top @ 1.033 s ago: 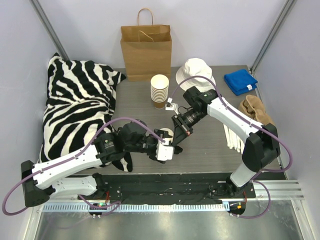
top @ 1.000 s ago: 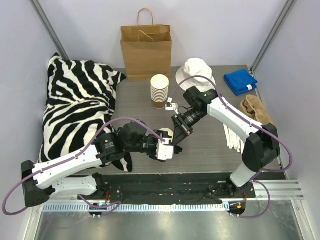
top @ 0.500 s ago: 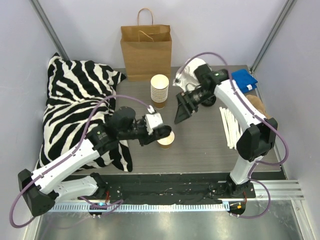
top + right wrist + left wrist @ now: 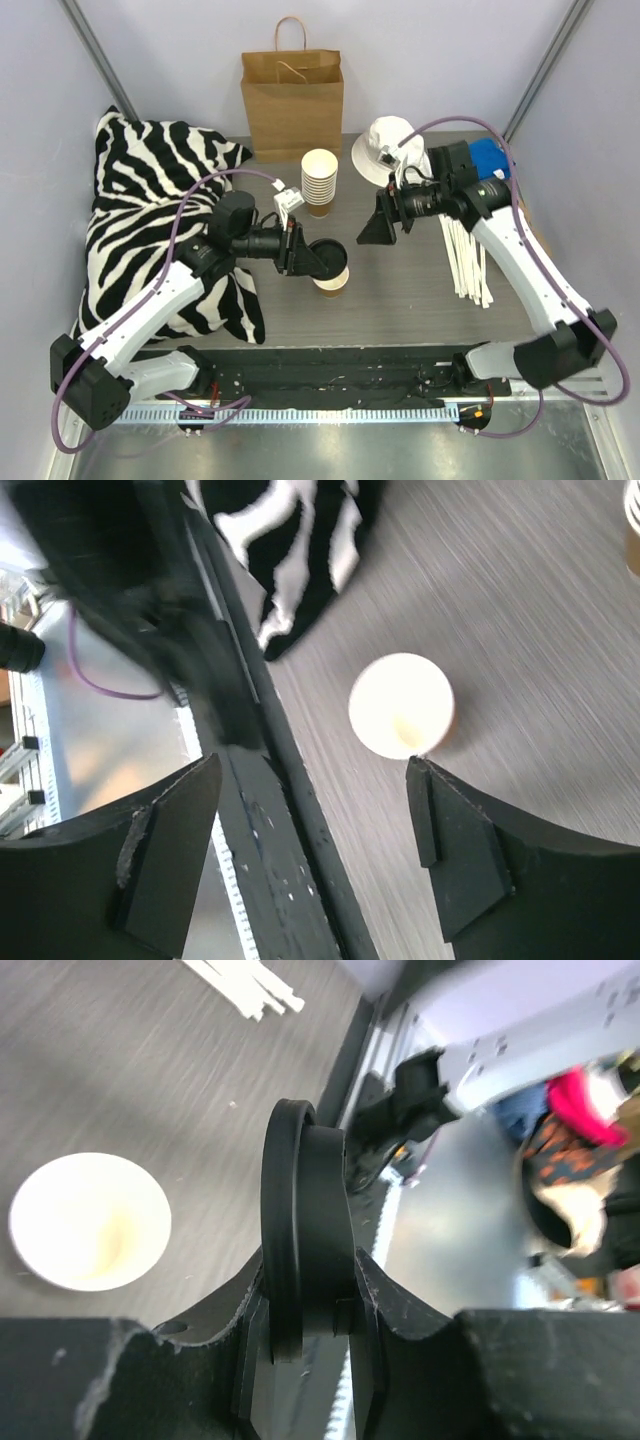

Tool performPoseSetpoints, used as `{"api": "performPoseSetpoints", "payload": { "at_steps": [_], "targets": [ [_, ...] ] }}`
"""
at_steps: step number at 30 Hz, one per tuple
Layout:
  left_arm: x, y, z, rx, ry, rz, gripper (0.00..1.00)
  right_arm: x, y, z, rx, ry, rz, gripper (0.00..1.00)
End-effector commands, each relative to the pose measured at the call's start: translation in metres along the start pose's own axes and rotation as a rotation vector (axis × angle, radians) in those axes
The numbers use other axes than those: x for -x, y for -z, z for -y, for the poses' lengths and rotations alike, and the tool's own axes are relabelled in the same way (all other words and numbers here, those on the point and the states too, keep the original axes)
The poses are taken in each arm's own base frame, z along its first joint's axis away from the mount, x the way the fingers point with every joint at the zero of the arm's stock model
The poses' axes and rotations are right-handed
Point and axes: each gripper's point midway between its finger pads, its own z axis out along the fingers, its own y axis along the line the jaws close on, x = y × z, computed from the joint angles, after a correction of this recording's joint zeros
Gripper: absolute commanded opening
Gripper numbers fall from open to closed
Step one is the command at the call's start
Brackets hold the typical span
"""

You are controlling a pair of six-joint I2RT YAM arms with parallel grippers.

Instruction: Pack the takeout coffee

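Note:
The takeout coffee cup (image 4: 331, 284) stands upright on the grey table with its top uncovered, its cream inside showing in the left wrist view (image 4: 90, 1220) and the right wrist view (image 4: 402, 705). Its black plastic lid (image 4: 326, 257) is off the cup and hangs on edge just above the rim. My left gripper (image 4: 304, 256) is shut on this lid (image 4: 305, 1210), a finger on each face. My right gripper (image 4: 377, 229) hovers open to the right of the cup, nothing between its fingers (image 4: 170, 830).
A brown paper bag (image 4: 292, 95) stands at the back. In front of it is a stack of lidless cups (image 4: 319, 180). A white hat (image 4: 385, 143), a blue cloth (image 4: 486, 155) and white sticks (image 4: 466, 262) lie to the right, and a zebra pillow (image 4: 150, 215) lies to the left.
My left gripper closed on the black lid and lifted it up and back, above the cup. My right gripper opened and drew away to the right.

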Motion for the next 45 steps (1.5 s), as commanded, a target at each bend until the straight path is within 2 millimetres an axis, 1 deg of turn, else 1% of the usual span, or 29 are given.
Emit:
{"api": "performPoseSetpoints", "payload": {
  "at_steps": [1, 2, 3, 4, 6, 7, 11, 15, 19, 21, 22, 24, 25, 27, 30, 33, 35, 36, 37, 38, 39, 40, 41, 42, 43, 44, 45],
  "targets": [
    [0.019, -0.002, 0.012, -0.078, 0.152, 0.1, 0.19, 0.024, 0.002, -0.012, -0.003, 0.014, 0.126, 0.8],
    [0.024, -0.002, 0.013, -0.082, 0.184, 0.129, 0.19, 0.021, 0.001, -0.012, 0.001, 0.01, 0.122, 0.79],
    [0.025, -0.002, 0.011, -0.077, 0.197, 0.14, 0.19, 0.02, -0.001, -0.017, 0.008, -0.004, 0.121, 0.79],
    [0.023, -0.003, 0.004, -0.057, 0.223, 0.147, 0.19, 0.02, -0.003, -0.015, -0.006, -0.018, 0.12, 0.79],
    [0.029, -0.002, 0.001, -0.055, 0.236, 0.169, 0.19, 0.015, -0.01, -0.02, 0.006, -0.027, 0.103, 0.8],
    [0.029, -0.002, -0.003, -0.05, 0.249, 0.171, 0.19, 0.009, -0.015, -0.018, 0.005, -0.052, 0.085, 0.8],
    [0.032, -0.003, -0.002, -0.07, 0.249, 0.175, 0.19, -0.001, -0.032, -0.011, -0.006, -0.085, 0.047, 0.84],
    [0.027, -0.005, -0.004, -0.076, 0.253, 0.153, 0.19, 0.001, -0.041, -0.015, 0.021, -0.094, 0.049, 0.84],
    [0.024, -0.007, -0.004, -0.087, 0.256, 0.144, 0.19, 0.0, -0.047, -0.023, 0.072, -0.117, 0.037, 0.83],
    [0.024, -0.007, -0.005, -0.089, 0.253, 0.147, 0.19, 0.0, -0.048, -0.03, 0.118, -0.134, 0.035, 0.76],
    [0.024, -0.007, -0.005, -0.087, 0.251, 0.151, 0.19, -0.003, -0.05, -0.03, 0.127, -0.145, 0.026, 0.69],
    [0.024, -0.006, -0.004, -0.088, 0.25, 0.151, 0.2, -0.005, -0.05, -0.033, 0.148, -0.15, 0.022, 0.61],
    [0.023, -0.006, -0.005, -0.085, 0.253, 0.149, 0.2, -0.008, -0.051, -0.033, 0.155, -0.161, 0.015, 0.56],
    [0.023, -0.005, -0.006, -0.081, 0.254, 0.151, 0.2, -0.01, -0.052, -0.034, 0.168, -0.176, 0.008, 0.54],
    [0.022, -0.004, -0.006, -0.082, 0.256, 0.152, 0.21, -0.012, -0.054, -0.037, 0.197, -0.199, -0.005, 0.56],
    [0.02, -0.004, -0.008, -0.079, 0.264, 0.15, 0.21, -0.013, -0.054, -0.043, 0.229, -0.208, -0.011, 0.54],
    [0.019, -0.004, -0.009, -0.074, 0.27, 0.15, 0.21, -0.016, -0.056, -0.045, 0.248, -0.221, -0.016, 0.43],
    [0.02, -0.004, -0.01, -0.072, 0.272, 0.152, 0.22, -0.017, -0.055, -0.045, 0.25, -0.223, -0.016, 0.35],
    [0.018, -0.004, -0.012, -0.061, 0.284, 0.147, 0.23, -0.02, -0.057, -0.044, 0.248, -0.233, -0.021, 0.2],
    [0.019, -0.002, -0.016, -0.038, 0.292, 0.153, 0.29, -0.02, -0.057, -0.043, 0.246, -0.234, -0.022, 0.13],
    [0.021, 0.0, -0.019, -0.018, 0.277, 0.156, 0.32, -0.022, -0.057, -0.043, 0.245, -0.247, -0.027, 0.07],
    [0.015, 0.003, -0.023, 0.011, 0.303, 0.134, 0.36, -0.025, -0.058, -0.041, 0.241, -0.258, -0.03, 0.01],
    [0.019, 0.01, -0.03, 0.056, 0.299, 0.153, 0.47, -0.025, -0.058, -0.04, 0.232, -0.262, -0.028, 0.01],
    [0.028, 0.017, -0.031, 0.088, 0.279, 0.172, 0.52, -0.025, -0.057, -0.038, 0.221, -0.278, -0.026, 0.01],
    [0.021, 0.024, -0.038, 0.142, 0.281, 0.146, 0.59, -0.029, -0.058, -0.034, 0.212, -0.299, -0.03, 0.01],
    [0.026, 0.034, -0.046, 0.185, 0.276, 0.163, 0.63, -0.03, -0.056, -0.029, 0.201, -0.317, -0.024, 0.01],
    [0.043, 0.046, -0.047, 0.247, 0.238, 0.21, 0.66, -0.031, -0.057, -0.025, 0.187, -0.35, -0.023, 0.01]
  ]
}}
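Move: Over the single cup, the left hand already holds the black lid, its middle about 4 cm to that hand's right; the cup stands roughly 1 cm back, 5 cm right and 11 cm below that hand. From the open, empty right hand, the lid lies some 9 cm left, 5 cm back and 4 cm lower; the cup stack stands about 12 cm ahead, 11 cm left and 9 cm below. Closing in on the lid's free side, the right hand first lifts slightly, then travels about 5.5 cm left, with some 3.5 cm back and down, rolling about 20 degrees, and pinches the lid's edge. The left hand eases 2 cm forward, turning the lid some 15–20 degrees, holds it there, then opens, lets go and draws off left and forward, sinking slightly. ##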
